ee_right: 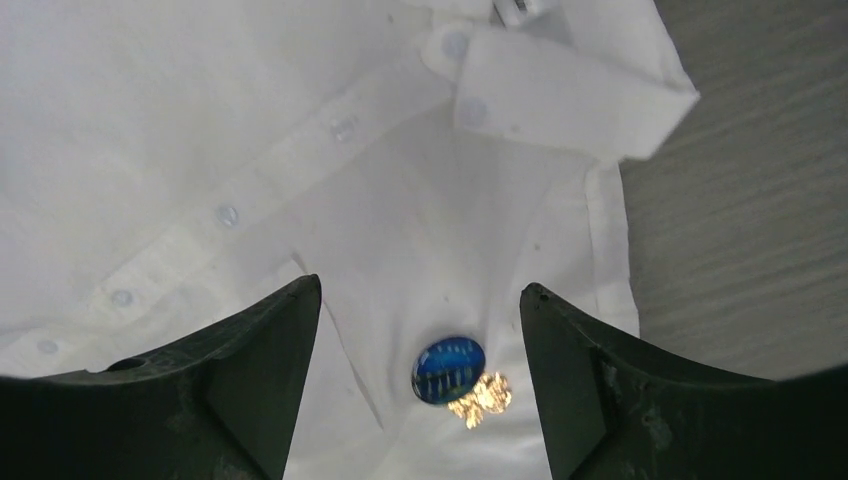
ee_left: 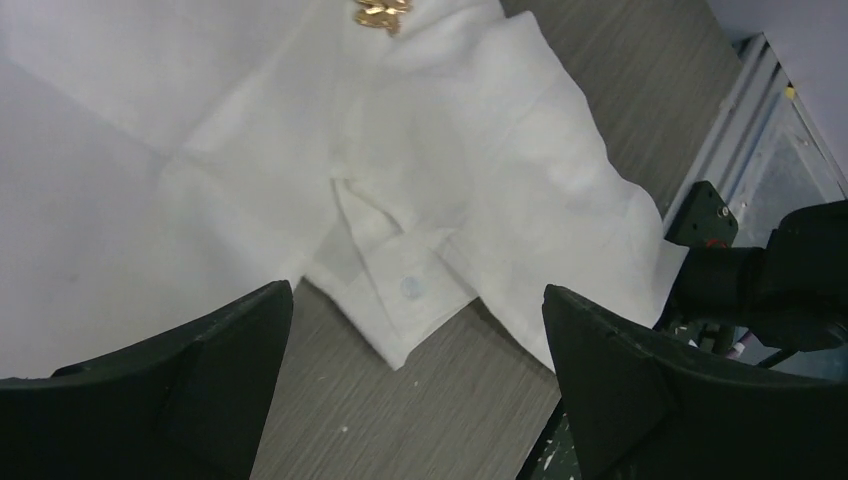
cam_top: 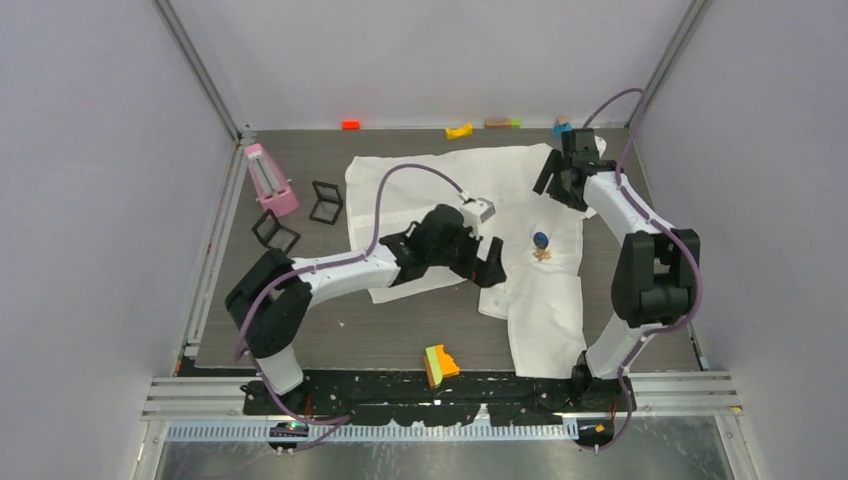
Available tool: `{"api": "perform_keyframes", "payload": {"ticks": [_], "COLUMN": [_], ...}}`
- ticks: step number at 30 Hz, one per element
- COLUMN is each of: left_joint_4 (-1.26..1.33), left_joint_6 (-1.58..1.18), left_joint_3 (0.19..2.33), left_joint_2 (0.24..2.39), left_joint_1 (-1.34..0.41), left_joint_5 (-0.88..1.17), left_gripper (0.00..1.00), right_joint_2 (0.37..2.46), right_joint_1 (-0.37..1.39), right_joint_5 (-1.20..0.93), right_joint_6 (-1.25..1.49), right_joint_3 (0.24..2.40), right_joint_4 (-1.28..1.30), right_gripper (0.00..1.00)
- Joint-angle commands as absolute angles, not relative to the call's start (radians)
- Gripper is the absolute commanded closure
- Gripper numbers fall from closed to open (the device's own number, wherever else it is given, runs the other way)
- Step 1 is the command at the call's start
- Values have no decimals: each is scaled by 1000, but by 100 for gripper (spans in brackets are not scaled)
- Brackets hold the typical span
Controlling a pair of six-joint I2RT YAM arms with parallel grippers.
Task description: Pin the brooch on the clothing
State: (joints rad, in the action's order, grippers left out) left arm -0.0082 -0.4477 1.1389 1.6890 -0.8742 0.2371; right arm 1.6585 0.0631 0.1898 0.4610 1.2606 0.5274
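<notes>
The clothing (cam_top: 440, 190) is a white shirt spread flat on the table; its button row (ee_right: 228, 215) and a folded collar (ee_right: 560, 95) show in the right wrist view. The brooch (ee_right: 449, 369), a blue oval with a small gold part, sits on the fabric, which puckers slightly around it. In the top view the brooch (cam_top: 541, 241) lies in front of the button row. My right gripper (ee_right: 420, 285) is open above the shirt behind it, neither finger touching it. My left gripper (ee_left: 416, 290) is open and holds nothing, hovering over a shirt corner (ee_left: 410, 288) and bare table. Only the brooch's gold part (ee_left: 382, 12) shows at that view's top edge.
A pink object (cam_top: 270, 180) and two black-framed cubes (cam_top: 326, 200) (cam_top: 275, 230) stand left of the shirt. Coloured blocks (cam_top: 459, 130) line the back wall. An orange and green block (cam_top: 440, 364) lies near the front edge. The left gripper (cam_top: 490, 262) is just left of the brooch.
</notes>
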Motion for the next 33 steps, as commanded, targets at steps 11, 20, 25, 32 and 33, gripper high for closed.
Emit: {"api": "perform_keyframes", "payload": {"ticks": [11,20,25,32,33], "left_joint_4": [263,222,163,145,148], "left_joint_6": [-398,-451,-491,-525,-535], "left_joint_3": [1204,1190,1166,1094,1089], "left_joint_2": [1946,2043,2083,2035,2026], "left_joint_1": [-1095,-1153,-1167,-1198,-1207], "left_joint_5": [189,160,136,181,190], "left_gripper": [1,49,99,100,100], "right_joint_2": [2267,2479,2510,2575,2580], "right_joint_1": [56,55,54,30,26], "right_joint_5": [178,165,158,161,149], "right_joint_6": [334,340,369,485,511], "right_joint_3": [1924,2182,2245,2383,2395], "right_joint_4": [636,738,734,726,720], "right_gripper": [31,74,99,99,99]}}
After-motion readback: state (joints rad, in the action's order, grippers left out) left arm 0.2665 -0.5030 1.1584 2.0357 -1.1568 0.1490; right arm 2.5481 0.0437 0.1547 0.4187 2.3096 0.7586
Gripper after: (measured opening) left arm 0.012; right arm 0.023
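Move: The left hand goes for the shirt's inner sleeve edge, about 9 cm back, 9 cm to its right and 11 cm below; a buttoned flap lies 4 cm back and 6 cm right, and the orange-yellow block some 20 cm back, 6 cm left. The right hand's spot on the cloth beside the collar is 16 cm ahead, 1 cm left and 9 cm down, with the collar 14 cm ahead, 7 cm right, and the brooch 5 cm back, 2 cm left. Both hands come down open and pinch the shirt. The right reaches forward and sinks about 8 cm, shuts on the cloth beside the collar, then creeps 2 cm farther forward still closed, some 18 cm in all. The left sinks about 11 cm while going back and right 9 cm each, turning slightly clockwise, and closes on the sleeve edge next to the flap. ##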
